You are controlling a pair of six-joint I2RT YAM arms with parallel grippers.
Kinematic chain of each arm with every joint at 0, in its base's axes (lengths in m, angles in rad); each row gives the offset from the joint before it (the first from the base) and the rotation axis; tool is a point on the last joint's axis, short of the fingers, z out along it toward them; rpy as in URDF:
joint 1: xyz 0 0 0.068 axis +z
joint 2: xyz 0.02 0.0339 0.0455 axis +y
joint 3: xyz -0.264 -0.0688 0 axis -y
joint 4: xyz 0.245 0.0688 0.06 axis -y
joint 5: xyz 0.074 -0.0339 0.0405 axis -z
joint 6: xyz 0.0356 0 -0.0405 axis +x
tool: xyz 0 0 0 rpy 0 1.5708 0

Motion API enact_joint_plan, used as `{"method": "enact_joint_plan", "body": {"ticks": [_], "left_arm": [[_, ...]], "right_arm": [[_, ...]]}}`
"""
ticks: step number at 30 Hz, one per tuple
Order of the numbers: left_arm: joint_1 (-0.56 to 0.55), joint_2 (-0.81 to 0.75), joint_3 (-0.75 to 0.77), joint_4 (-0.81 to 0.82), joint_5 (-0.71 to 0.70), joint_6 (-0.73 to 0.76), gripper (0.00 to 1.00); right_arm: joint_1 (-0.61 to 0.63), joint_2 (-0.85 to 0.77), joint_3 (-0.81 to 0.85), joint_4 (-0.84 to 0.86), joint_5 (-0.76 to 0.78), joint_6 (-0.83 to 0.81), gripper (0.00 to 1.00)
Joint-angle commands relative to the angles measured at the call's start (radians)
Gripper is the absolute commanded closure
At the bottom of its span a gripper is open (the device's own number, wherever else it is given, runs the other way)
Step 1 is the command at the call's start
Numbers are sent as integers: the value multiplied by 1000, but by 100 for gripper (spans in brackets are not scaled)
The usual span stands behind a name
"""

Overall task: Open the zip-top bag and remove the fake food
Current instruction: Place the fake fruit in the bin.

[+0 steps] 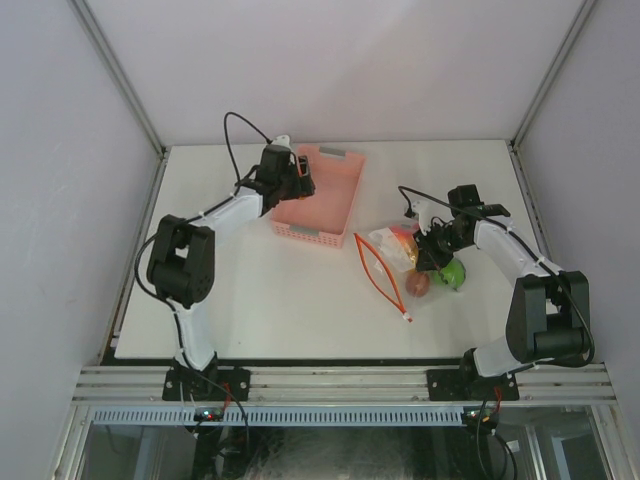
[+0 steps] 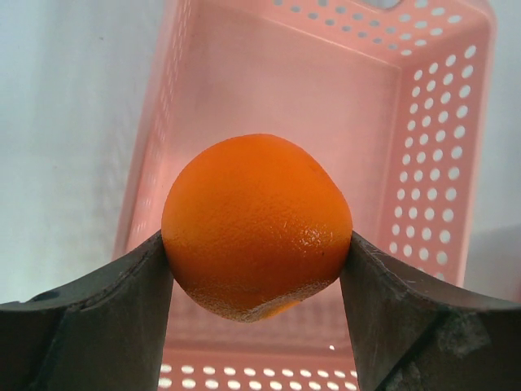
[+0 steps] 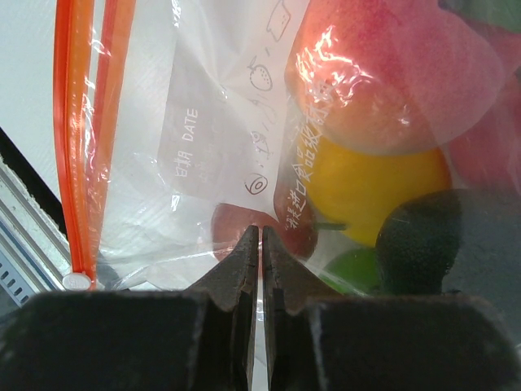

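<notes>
The clear zip-top bag [image 1: 392, 252] lies right of centre, its orange zipper strip [image 1: 380, 275] spread open toward the front. Fake food fills it: a peach-pink piece [image 3: 383, 81], a yellow one [image 3: 374, 187], a red one [image 3: 236, 224] and a green one [image 3: 350, 269]. My right gripper [image 3: 260, 232] is shut, pinching a thin fold of the bag's plastic [image 3: 203, 138]; it sits at the bag's right side [image 1: 432, 250]. An orange fruit [image 2: 256, 224] is clamped between the fingers of my left gripper [image 2: 256, 244], which hangs over the pink basket [image 2: 440, 163].
The pink slotted basket [image 1: 300, 232] stands at the back centre with the left arm reaching over its left rim. Metal frame posts and white walls bound the table on three sides. The front edge runs along an aluminium rail [image 1: 340, 385].
</notes>
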Motion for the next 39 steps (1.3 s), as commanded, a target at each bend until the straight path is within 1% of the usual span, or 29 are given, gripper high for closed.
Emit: {"method": "enact_joint_plan", "body": {"ticks": [1, 4, 8, 15, 19, 21, 24, 28, 30, 31, 32, 39], "left_arm": [[-3, 85, 196, -102, -48, 65, 67], [-3, 160, 322, -167, -51, 101, 64], [-3, 238, 446, -219, -44, 150, 61], [-1, 358, 627, -285, -34, 256, 47], [-2, 422, 721, -331, -39, 288, 40], [-2, 449, 760, -349, -42, 298, 35], [-2, 475, 788, -354, -56, 305, 28], [-2, 485, 797, -348, -82, 312, 15], [-1, 484, 800, -346, -86, 313, 12], [-2, 483, 801, -345, -87, 314, 5], [-2, 480, 800, -343, -88, 314, 1], [-1, 437, 784, -329, -91, 320, 0]], "right_arm": [[-6, -11, 39, 2, -6, -16, 97], [-6, -13, 37, 1, -6, -16, 97], [-7, -14, 38, 1, -6, -16, 97], [-6, -15, 38, 3, -4, -17, 97], [-9, -18, 38, 3, -5, -18, 97], [-9, -19, 39, 0, -5, -17, 97], [-9, -20, 38, 1, -6, -19, 97], [-9, -23, 38, 0, -10, -20, 97], [-10, -23, 38, 0, -10, -19, 97], [-10, -23, 38, 0, -10, -20, 97], [-10, -23, 38, -1, -10, -20, 97], [-12, -29, 38, -1, -20, -22, 97]]}}
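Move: The left hand already has the orange over the pink bin, whose middle lies about 3 cm ahead, 3 cm to its right and 8 cm below. The grey handle on the bin's far rim is some 13 cm ahead, 7 cm right and 5 cm lower. The bag's orange zip lies roughly 18 cm back and 17 cm right, about 10 cm down. From the right hand the bin is about 19 cm ahead, 26 cm to the left and 4 cm lower. Still gripping the orange, the left hand carries it about 9 cm forward over the bin towards the far rim with its grey handle, almost level at first, then slowing and sinking some 4 cm. On the way it rolls nearly 20 degrees, left side rising, and at the end it stays in place over the bin and spreads its fingers fully, letting go of the orange. ##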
